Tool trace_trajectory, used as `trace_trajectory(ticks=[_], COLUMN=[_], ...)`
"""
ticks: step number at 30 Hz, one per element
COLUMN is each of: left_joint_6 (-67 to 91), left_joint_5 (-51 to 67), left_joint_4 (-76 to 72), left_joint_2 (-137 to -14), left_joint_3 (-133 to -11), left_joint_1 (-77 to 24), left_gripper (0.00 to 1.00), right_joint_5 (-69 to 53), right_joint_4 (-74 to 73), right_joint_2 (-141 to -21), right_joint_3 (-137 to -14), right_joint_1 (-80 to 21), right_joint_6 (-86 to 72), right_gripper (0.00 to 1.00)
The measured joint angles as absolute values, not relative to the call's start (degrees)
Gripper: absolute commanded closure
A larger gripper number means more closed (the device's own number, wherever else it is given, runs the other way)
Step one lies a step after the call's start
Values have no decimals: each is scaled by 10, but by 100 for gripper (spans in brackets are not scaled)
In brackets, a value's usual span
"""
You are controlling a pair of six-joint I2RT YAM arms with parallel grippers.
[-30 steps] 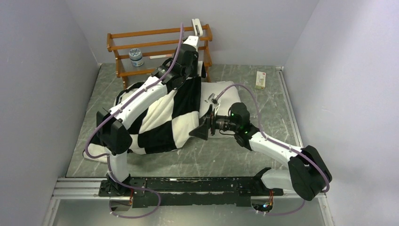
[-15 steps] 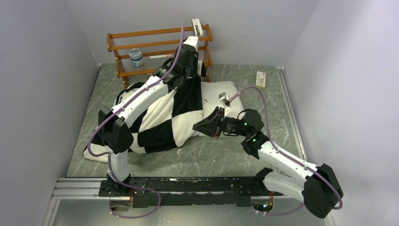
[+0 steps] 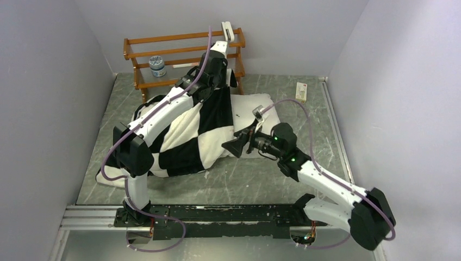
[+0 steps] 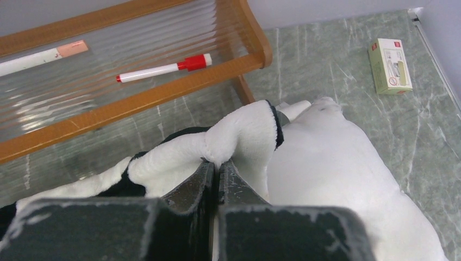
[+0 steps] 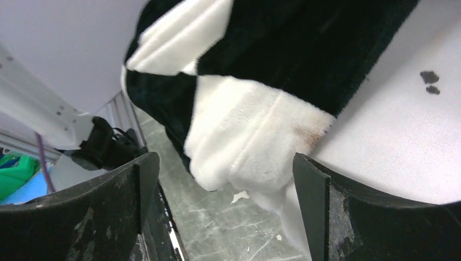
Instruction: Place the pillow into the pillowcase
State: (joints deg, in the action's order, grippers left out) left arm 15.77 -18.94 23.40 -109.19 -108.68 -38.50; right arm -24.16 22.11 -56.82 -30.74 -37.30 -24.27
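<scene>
The black-and-white checkered pillowcase (image 3: 185,136) lies across the table's middle. The white pillow (image 3: 260,106) sticks out of its right end. My left gripper (image 3: 232,82) is shut on the pillowcase's far rim (image 4: 239,136) and holds it raised over the pillow (image 4: 337,163). My right gripper (image 3: 227,147) stands open at the near side of the opening. In the right wrist view a white plush corner of the pillowcase (image 5: 244,141) hangs just ahead of its fingers (image 5: 312,201), with the pillow (image 5: 391,136) to the right.
A wooden rack (image 3: 185,54) stands at the back, with a small jar (image 3: 157,65) and a red-capped marker (image 4: 163,68) on it. A small white box (image 3: 300,91) lies at the back right. Grey walls close in on the left, right and back.
The right arm's elbow swung out to the right; its gripper rose beside the pillowcase's near edge, then dropped back. The left gripper kept its hold and did not move.
</scene>
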Motion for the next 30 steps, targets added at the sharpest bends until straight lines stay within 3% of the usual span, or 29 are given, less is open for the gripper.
trace_trajectory(ticks=[10, 16, 19, 30], left_joint_6=[157, 158, 158, 158], left_joint_5=[-188, -186, -182, -178], left_joint_4=[228, 221, 221, 219], left_joint_2=[-1076, -1073, -1073, -1073], left_joint_3=[-1058, -1055, -1055, -1054], left_joint_1=[-341, -333, -333, -333], left_gripper=[95, 95, 95, 95], right_joint_5=[-226, -335, -407, -559], right_joint_4=[212, 285, 348, 425], right_joint_2=[-678, -754, -777, -700], right_joint_3=[-359, -381, -367, -325], right_joint_1=[-372, -371, -371, -379], right_joint_6=[-251, -269, -292, -302], right_gripper=[6, 20, 21, 43])
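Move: The left hand already pinches the far part of the pillowcase's open hem; the red marker lies about 10 cm ahead of it, 4 cm left and 10 cm lower, and the pillow's exposed end 14 cm back, 8 cm right and 15 cm below. From the open right hand, the near part of the hem is about 3 cm ahead, 3 cm left and 6 cm below, the exposed pillow end 6 cm ahead, 7 cm right and similarly low. Still pinching the far hem, the left hand drags it about 4.5 cm left and 2 cm forward, then holds. The right hand dips 3 cm forward and down beside the near hem, sweeps left and about 10 cm back, and finally rises about 4 cm, turning some 30 degrees counter-clockwise as its fingers partly close; its contact with the cloth can't be made out. ##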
